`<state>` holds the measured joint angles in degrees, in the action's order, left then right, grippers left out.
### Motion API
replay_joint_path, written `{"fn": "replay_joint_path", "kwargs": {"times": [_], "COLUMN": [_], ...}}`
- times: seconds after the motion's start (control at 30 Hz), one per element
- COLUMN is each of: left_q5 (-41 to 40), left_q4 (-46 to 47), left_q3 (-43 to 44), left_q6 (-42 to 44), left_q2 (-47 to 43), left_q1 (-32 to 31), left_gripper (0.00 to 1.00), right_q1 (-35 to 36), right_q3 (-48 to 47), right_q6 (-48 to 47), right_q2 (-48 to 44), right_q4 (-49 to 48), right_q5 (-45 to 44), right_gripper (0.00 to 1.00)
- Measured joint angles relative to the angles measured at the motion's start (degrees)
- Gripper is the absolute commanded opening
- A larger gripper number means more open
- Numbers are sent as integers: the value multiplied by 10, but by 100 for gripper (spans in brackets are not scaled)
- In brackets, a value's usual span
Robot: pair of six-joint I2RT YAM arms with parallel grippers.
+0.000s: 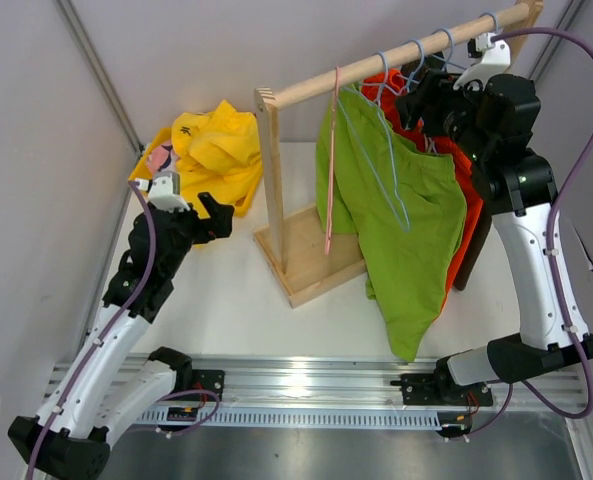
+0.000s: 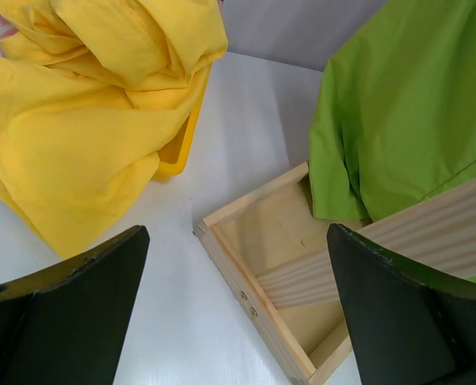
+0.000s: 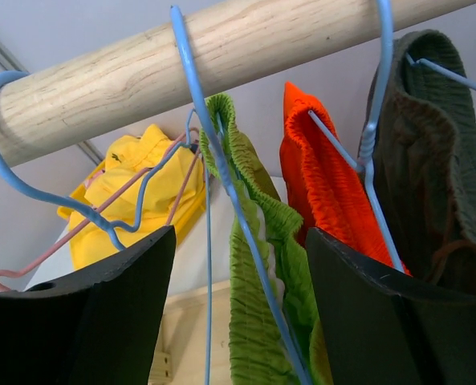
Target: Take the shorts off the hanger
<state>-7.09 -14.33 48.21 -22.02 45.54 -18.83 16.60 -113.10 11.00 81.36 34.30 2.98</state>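
Observation:
Lime green shorts (image 1: 406,220) hang from a blue wire hanger (image 3: 191,88) on the wooden rod (image 1: 396,60). Behind them hang orange shorts (image 3: 326,176) and dark olive shorts (image 3: 438,144). My right gripper (image 1: 416,100) is up at the rod. In the right wrist view it (image 3: 242,233) stands open, with the green elastic waistband (image 3: 262,265) and the hanger wire between its fingers. Yellow shorts (image 1: 216,150) lie heaped at the back left, a bit of pink fabric (image 1: 159,158) beside them. My left gripper (image 1: 219,217) hovers open and empty beside that heap.
The rack's wooden post (image 1: 272,180) and base tray (image 1: 311,255) stand mid-table, the base corner (image 2: 246,265) off to the right of my left gripper. An empty pink hanger (image 1: 333,160) dangles from the rod. Grey walls close in at the left and back.

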Motion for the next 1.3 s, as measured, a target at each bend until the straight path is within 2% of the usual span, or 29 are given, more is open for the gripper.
{"fn": "replay_joint_path", "kwargs": {"times": [0.17, 0.27, 0.3, 0.37, 0.4, 0.47, 0.5, 0.53, 0.63, 0.73, 0.83, 1.03, 1.17, 1.3], "left_q5": [0, 1, 2, 2, 2, 2, 2, 2, 1, -9, -37, -111, -135, -147], "left_q4": [0, 0, 0, 1, 1, 1, 0, 0, 0, -6, -33, -43, -31, 1], "left_q3": [-5, -7, -8, -10, -12, -16, -17, -17, -17, -13, 20, 123, 199, 248], "left_q6": [0, 0, 0, 0, 0, 0, 0, 0, 1, 9, 27, 81, 117, 141], "left_q2": [-11, -10, -10, -10, -10, -10, -10, -9, -9, -8, 0, 25, 85, 161], "left_q1": [-4, -7, -9, -12, -14, -19, -22, -24, -35, -72, -143, -373, -515, -608], "left_gripper": [99, 99, 99, 99, 99, 99, 99, 99, 99, 99, 99, 99, 99, 99], "right_q1": [0, -1, -2, -2, -2, -2, -2, -2, -1, -3, -3, -3, -3, -3], "right_q3": [26, 38, 41, 47, 49, 52, 54, 54, 54, 54, 50, 27, 22, 20], "right_q6": [9, 10, 12, 14, 15, 15, 17, 19, 22, 24, 25, 36, 43, 53], "right_q2": [1, 3, 4, 4, 4, 4, 5, 5, 6, 6, 5, -8, -44, -96], "right_q4": [-10, -12, -13, -14, -15, -16, -17, -17, -20, -21, -18, 7, 23, 40], "right_q5": [9, 12, 14, 17, 19, 21, 23, 24, 30, 31, 31, 24, 19, 11], "right_gripper": [69, 60, 52, 47, 36, 23, 9, 2, 0, 0, 0, 0, 0, 0]}}
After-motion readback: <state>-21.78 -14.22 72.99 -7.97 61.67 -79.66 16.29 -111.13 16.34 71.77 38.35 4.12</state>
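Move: Just below the right hand's open fingers, about 3 cm down and 1 cm ahead and left, is the neck of the green shorts' blue hanger; the rail runs some 5 cm ahead and 5 cm above. An empty blue hanger is about 6 cm left, 2 cm back; the orange shorts' middle lies 7 cm right, 6 cm back. From the left hand, the green shorts' middle is about 35 cm right, level ahead; the rack post 11 cm right, 5 ahead. Sinking about 3.5 cm, the right hand shuts its open fingers on the neck of the green shorts' hanger, holds briefly, then draws it back some 6.5 cm and up nearly as far, away from the rail. The left hand, open, first barely drifts, then sweeps right, back and up towards the green shorts, passing on the near side of the rack post and turning some 45 degrees clockwise. ##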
